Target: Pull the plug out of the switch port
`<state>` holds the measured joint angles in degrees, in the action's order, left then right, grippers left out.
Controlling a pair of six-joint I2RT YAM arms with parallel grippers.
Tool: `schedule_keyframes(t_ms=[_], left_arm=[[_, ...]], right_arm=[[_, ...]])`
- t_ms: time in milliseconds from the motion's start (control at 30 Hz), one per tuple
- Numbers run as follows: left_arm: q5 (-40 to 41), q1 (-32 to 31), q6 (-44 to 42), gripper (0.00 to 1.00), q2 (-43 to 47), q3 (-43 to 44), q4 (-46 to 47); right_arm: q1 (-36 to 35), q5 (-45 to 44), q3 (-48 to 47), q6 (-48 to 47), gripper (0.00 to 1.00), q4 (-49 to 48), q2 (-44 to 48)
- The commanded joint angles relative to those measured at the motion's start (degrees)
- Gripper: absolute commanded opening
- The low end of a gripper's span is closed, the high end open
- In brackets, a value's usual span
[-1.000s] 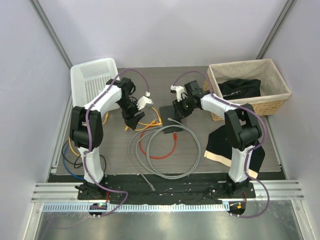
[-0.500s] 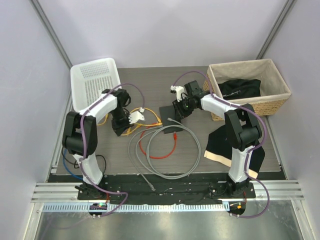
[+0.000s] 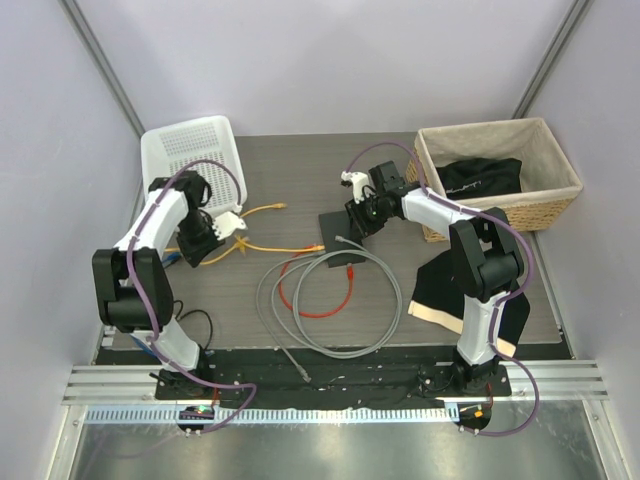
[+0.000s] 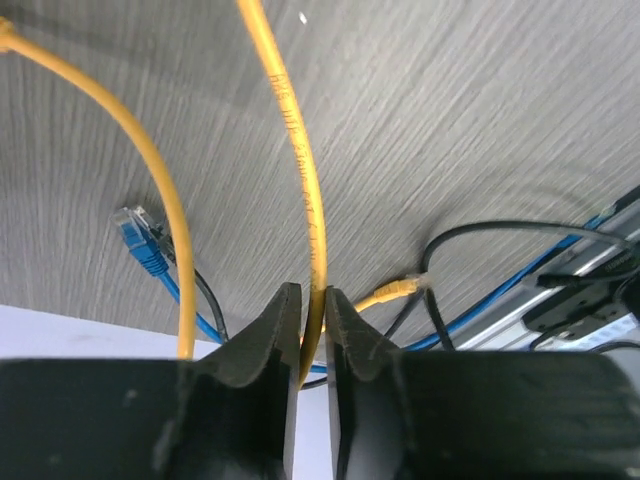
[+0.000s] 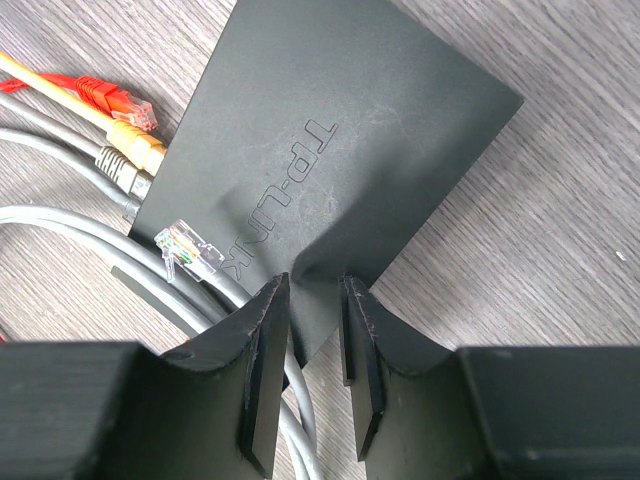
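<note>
The switch is a flat black box lying mid-table. My right gripper is part open at its right edge. At its port edge sit a red plug, a yellow plug and a grey plug; I cannot tell which are seated. A loose clear plug rests on the switch's top. A yellow cable runs left from the switch to my left gripper, which is shut on it.
A white basket stands at the back left and a wicker basket holding black cloth at the back right. Grey cable coils and a red cable lie in front. A black-and-cream cloth lies right. Blue plug and black leads lie left.
My left gripper has closed on the yellow cable and swung left toward the white basket, drawing the cable out straight. The right gripper has stayed on the switch.
</note>
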<state>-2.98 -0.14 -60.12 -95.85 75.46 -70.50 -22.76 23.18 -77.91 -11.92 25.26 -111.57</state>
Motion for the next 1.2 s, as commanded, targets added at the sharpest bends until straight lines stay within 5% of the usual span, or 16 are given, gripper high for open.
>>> schedule_keyframes(t_ms=[0,67,367,567,667,867,1000,1167], left_arm=[[0.6,-0.2,4.7,0.23,0.1,2.7,2.1],[4.7,-0.2,5.3,0.34,-0.8,1.7,3.0],[18.9,8.6,5.4,0.34,2.9,-9.3,11.7],[19.2,10.7,10.6,0.34,4.2,-12.9,13.9],[11.5,9.0,15.9,0.44,3.5,-6.5,7.7],[-20.7,0.2,18.4,0.64,5.2,6.8,-2.3],[-26.4,-13.5,25.8,0.65,1.0,8.9,2.8],[-28.8,-19.4,35.8,0.59,-10.7,14.2,7.4]], right_arm=[[0.2,-5.3,1.2,-1.5,0.35,5.6,-3.0],[0.2,-5.6,1.3,-1.7,0.35,5.6,-2.7],[0.2,-5.9,3.2,-2.3,0.36,5.3,-1.5],[0.2,-6.0,2.7,-2.1,0.36,5.9,-2.2],[0.2,-6.0,2.1,-2.2,0.36,6.2,-2.3],[0.2,-6.0,2.8,-2.4,0.36,6.3,-1.8],[0.2,-6.4,2.9,-2.5,0.36,6.5,-1.2],[0.2,-7.1,3.1,-2.8,0.36,7.2,0.1]])
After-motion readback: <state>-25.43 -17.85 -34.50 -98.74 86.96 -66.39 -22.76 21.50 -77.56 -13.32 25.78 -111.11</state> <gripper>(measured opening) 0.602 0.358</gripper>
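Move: The left hand still has a loose stretch of yellow cable between its nearly shut fingers; the yellow plug in the switch port lies about 26 cm to its right, roughly level fore and aft, some 5 cm lower. The switch's middle is about 32 cm right and 4 cm ahead, a loose yellow plug about 18 cm right and 12 cm ahead, a blue plug some 7 cm left and 2 cm ahead. From the right hand the port's plug is about 8 cm left and 6 cm back. The left fingers part to free the yellow cable while the hand swings some 9 cm left, drawing back and dipping a little, then it turns round and sweeps about 27 cm right, rising and going forward, over the table towards the yellow plug in the switch. On the way back the fingers spread wide and the wrist rolls some 40 degrees, tipping the fingertips to the right, while the right hand stays put, still gripping the switch by its right-hand edge. ##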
